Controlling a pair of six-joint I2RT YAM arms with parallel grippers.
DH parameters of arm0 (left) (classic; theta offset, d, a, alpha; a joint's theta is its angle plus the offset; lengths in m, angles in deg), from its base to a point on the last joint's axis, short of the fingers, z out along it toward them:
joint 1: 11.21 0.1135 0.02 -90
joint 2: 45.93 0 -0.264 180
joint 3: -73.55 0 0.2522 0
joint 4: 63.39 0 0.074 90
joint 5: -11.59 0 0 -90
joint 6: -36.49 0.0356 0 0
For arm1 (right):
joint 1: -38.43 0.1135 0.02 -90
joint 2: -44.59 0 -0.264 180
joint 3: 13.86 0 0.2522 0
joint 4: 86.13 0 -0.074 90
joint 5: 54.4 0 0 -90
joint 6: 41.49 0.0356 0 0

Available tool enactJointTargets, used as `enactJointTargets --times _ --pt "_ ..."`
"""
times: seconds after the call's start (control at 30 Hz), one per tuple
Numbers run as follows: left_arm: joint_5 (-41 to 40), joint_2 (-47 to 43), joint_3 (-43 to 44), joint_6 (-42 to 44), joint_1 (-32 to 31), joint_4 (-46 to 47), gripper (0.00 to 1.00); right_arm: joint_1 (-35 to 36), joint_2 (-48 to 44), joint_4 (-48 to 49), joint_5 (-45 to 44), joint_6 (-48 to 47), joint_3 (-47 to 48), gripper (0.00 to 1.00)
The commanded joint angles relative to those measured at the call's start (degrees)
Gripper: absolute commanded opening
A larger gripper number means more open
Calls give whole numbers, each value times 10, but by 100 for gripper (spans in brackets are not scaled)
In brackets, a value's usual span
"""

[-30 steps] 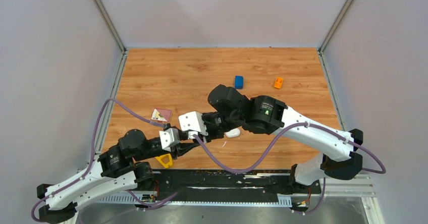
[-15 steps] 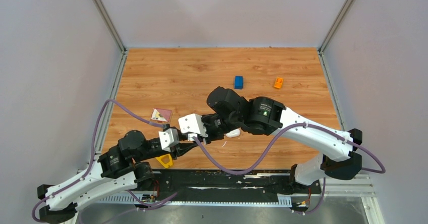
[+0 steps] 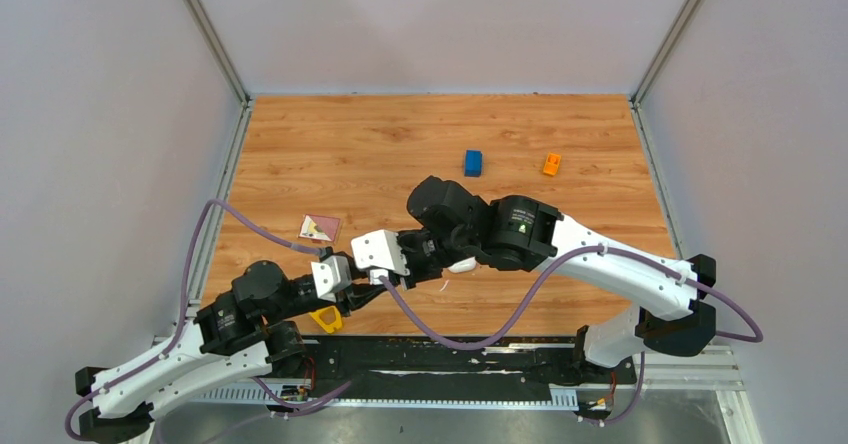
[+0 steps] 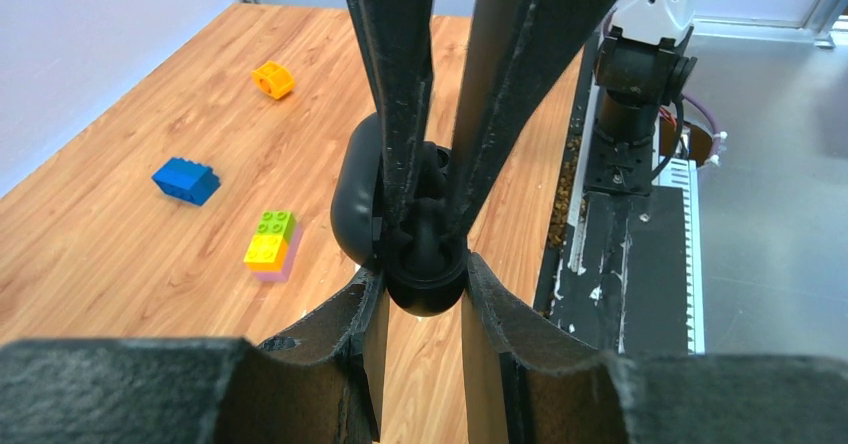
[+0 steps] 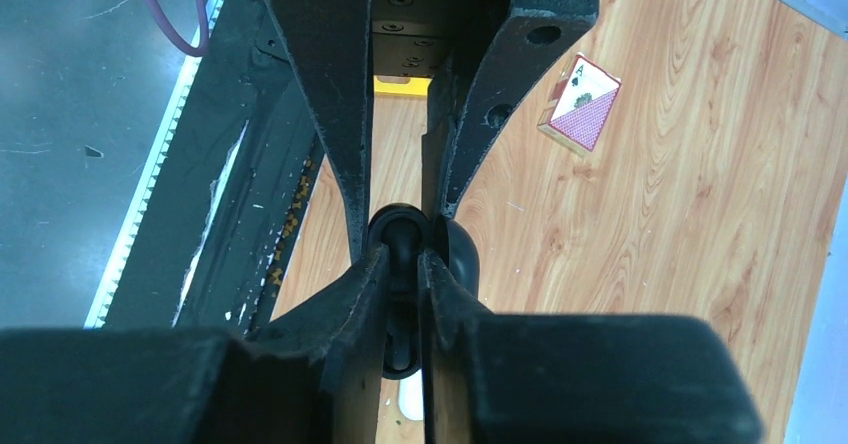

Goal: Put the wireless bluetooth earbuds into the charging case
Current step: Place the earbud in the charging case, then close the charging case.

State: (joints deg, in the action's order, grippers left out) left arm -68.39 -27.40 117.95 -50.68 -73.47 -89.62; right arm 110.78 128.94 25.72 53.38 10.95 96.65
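My left gripper (image 4: 424, 276) is shut on a black charging case (image 4: 352, 192), held open above the table near its front edge. My right gripper (image 5: 403, 256) comes from the opposite side. Its jaws are almost together, starting to open around a small black earbud (image 5: 398, 236) that sits in the mouth of the case (image 5: 462, 254). In the left wrist view the right fingers (image 4: 395, 114) reach down into the case, with the earbud (image 4: 432, 162) between them. From above, the two grippers meet around (image 3: 385, 276). The other earbuds are out of view.
A white rounded object (image 3: 461, 264) lies under the right arm. A blue brick (image 3: 473, 162) and an orange brick (image 3: 551, 164) lie at the back. A card box (image 3: 320, 227) and a yellow piece (image 3: 325, 318) lie left. A green-yellow brick stack (image 4: 270, 244) lies nearby.
Both grippers, still joined at the case, have barely moved. The left grip stays the same; the right jaws have opened a little.
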Motion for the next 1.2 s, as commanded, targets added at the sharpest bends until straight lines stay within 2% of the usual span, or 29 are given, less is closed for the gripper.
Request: enactJointTargets --times 0.0,0.1,0.2,0.33,0.4,0.53,0.6,0.7,0.8,0.9,1.03,1.17 --pt "-1 -1 4 -5 -2 30 0 4 6 23 -15 15 18 22" --pt "-3 -3 6 -5 -2 22 0 4 2 -3 7 21 54 30" --pt "-4 -5 8 -5 -2 12 0 4 2 -52 48 22 117 32" --pt "-8 -6 9 -5 -2 4 0 -15 -16 -44 17 71 133 36" --pt "-9 -4 9 -5 -2 3 0 -68 -31 -25 39 107 112 36" --pt "-7 10 17 -11 -1 -4 0 -250 -68 35 143 219 45 37" --pt "-7 16 19 -13 -2 -10 0 -359 -87 62 195 263 -12 42" --pt "-4 26 17 -14 -2 -11 0 -467 -114 88 285 279 -91 53" --pt "1 46 17 -11 -1 -10 0 -528 -133 76 390 224 -163 63" --pt "12 78 20 -8 -2 -9 0 -535 -165 28 448 104 -224 68" --pt "30 133 20 -8 -2 14 0 -506 -227 43 444 28 -318 78" --pt "41 192 28 1 -2 49 0 -489 -246 39 433 -29 -358 84"
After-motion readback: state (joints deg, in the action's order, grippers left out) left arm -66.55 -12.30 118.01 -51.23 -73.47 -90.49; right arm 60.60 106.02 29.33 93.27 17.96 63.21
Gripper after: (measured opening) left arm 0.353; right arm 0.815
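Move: The open black charging case is in the left fingers, its middle about 2 cm right of that hand's point and 1 cm above it. For the right hand, the case lies right at the fingertips, some 2 cm below. From the right hand, the white case is about 19 cm ahead and 14 cm right, the toy bricks roughly 30 cm ahead and 13 cm right, and the playing cards 27 cm ahead and 15 cm left, all some 25 cm lower. The right fingers let go of the black earbud at the case, opening wide. The hand lifts about 8 cm, sweeps forward and right away from the case while sinking, then swings part of the way back, ending some 16 cm to the right. The left hand keeps its grip on the case, holds still at first, then lowers it about 6.5 cm with a slight shift right and some 15 degrees of tilt. ##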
